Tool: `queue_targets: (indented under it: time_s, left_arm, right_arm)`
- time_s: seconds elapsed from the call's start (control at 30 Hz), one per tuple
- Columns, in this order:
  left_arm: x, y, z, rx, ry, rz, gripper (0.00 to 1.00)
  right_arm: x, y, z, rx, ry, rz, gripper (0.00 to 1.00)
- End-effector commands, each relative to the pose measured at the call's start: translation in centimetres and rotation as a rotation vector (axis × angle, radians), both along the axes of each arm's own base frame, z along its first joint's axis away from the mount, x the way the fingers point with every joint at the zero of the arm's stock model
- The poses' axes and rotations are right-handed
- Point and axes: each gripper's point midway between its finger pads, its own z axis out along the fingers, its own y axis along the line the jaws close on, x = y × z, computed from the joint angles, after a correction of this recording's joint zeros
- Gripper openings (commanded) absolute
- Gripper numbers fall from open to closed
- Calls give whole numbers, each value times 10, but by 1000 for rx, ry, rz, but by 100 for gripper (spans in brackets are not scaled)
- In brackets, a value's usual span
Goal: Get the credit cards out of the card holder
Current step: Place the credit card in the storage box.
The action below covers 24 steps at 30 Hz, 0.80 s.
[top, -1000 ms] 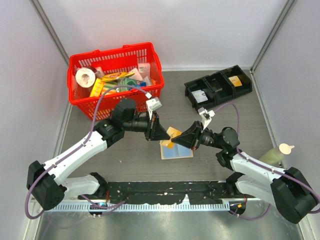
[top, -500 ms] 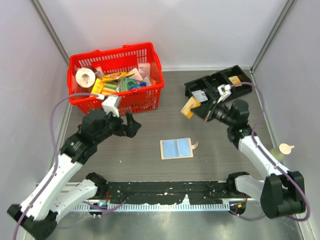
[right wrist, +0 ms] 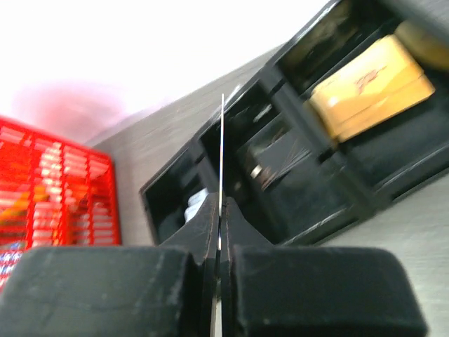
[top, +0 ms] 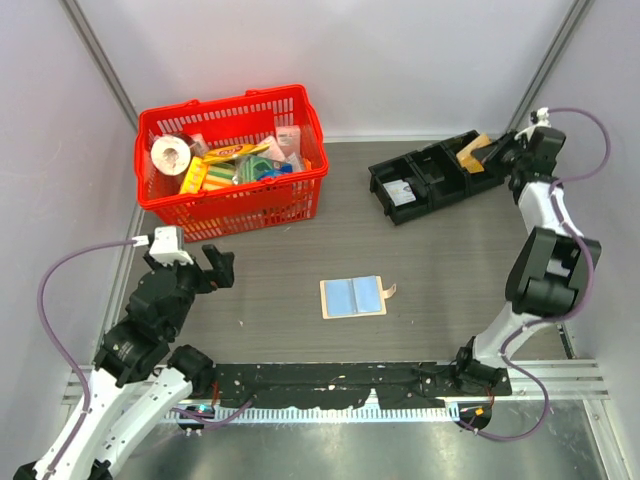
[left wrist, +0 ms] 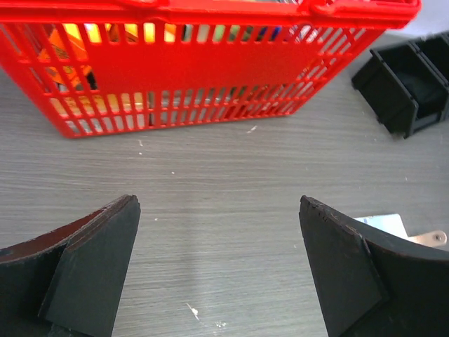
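Note:
The card holder [top: 352, 297] lies open and flat at the table's middle, pale blue-grey sleeves up, tab to the right; its corner [left wrist: 387, 223] shows by my left gripper's right finger. My left gripper [top: 200, 270] hangs open to the holder's left with nothing between its fingers [left wrist: 351, 274]. My right gripper [top: 500, 152] is far back right over the black tray [top: 436, 175], shut on a yellow-orange credit card [top: 474, 154]. In the right wrist view this card [right wrist: 222, 154] is edge-on, a thin line between the shut jaws [right wrist: 220, 210].
A red basket [top: 232, 160] full of items stands back left, its wall [left wrist: 210, 63] just ahead of my left gripper. The black three-part tray [right wrist: 309, 182] holds a yellow-orange item [right wrist: 372, 84] in its right compartment. Grey walls close in the table.
My left gripper let go, opened wide and drew back left and near. My right gripper carried the yellow-orange card from above the holder to the black tray's right end.

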Motion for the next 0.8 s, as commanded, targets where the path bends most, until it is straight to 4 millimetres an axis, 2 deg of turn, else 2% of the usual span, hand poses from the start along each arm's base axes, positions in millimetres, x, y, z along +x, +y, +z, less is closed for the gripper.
queue_targets:
  time_s: [0.0, 0.03, 0.07, 0.1, 0.17, 0.2, 0.23, 0.27, 0.37, 0.47, 0.7, 0.77]
  left_arm:
    - [3, 24, 10, 21, -66, 111, 100]
    - [2, 26, 11, 16, -74, 118, 100]
    - [2, 26, 12, 9, -82, 120, 100]
    - [1, 27, 13, -1, -93, 119, 100]
    - [1, 29, 15, -10, -108, 127, 100]
    - [1, 31, 16, -14, -116, 139, 100]
    - [2, 33, 17, -16, -121, 147, 100]
    - [2, 34, 18, -20, -126, 152, 100]
    - [5, 34, 18, -28, -128, 148, 100]
    - [7, 37, 15, -20, -117, 165, 100]
    - [10, 38, 12, -15, -101, 174, 100]
    - [10, 38, 12, -16, -101, 174, 100]
  right_arm:
    - [48, -49, 16, -117, 13, -63, 1]
    - [56, -55, 29, -146, 12, -65, 1]
    - [66, -63, 10, -166, 52, -66, 1]
    - [69, -67, 1, -165, 83, -66, 1]
    - [88, -83, 7, -190, 73, -86, 1]
    - [94, -88, -14, -188, 109, -77, 1]
    - [98, -89, -9, -189, 106, -71, 1]
    - [103, -89, -31, -177, 142, -53, 1]
    - [115, -82, -59, -127, 170, 15, 1]
    - [120, -69, -76, -63, 172, 86, 1]
    - [121, -58, -88, 11, 157, 112, 1]
    - [121, -61, -92, 18, 175, 81, 1]
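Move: The card still pinched edge-up in the right fingers is bound for the storage box's right compartment, with a gold card lying in it, about 14 cm ahead, 6 cm right and 19 cm below that hand. The middle compartment is some 10 cm ahead and 4 cm left, the white card in the left compartment 3 cm ahead and 15 cm left, both as low. From the empty left hand, the gold card lies roughly 41 cm ahead, 70 cm right. The held card goes with the right hand forward about 12 cm and right some 8 cm, nearly level, towards the box's right compartment; then the hand sinks about 13 cm, easing back a little to the left and tipping its fingers down 15 degrees, the grip kept shut. The left hand, still wide open, drifts 4 cm left and turns slightly counter-clockwise. ##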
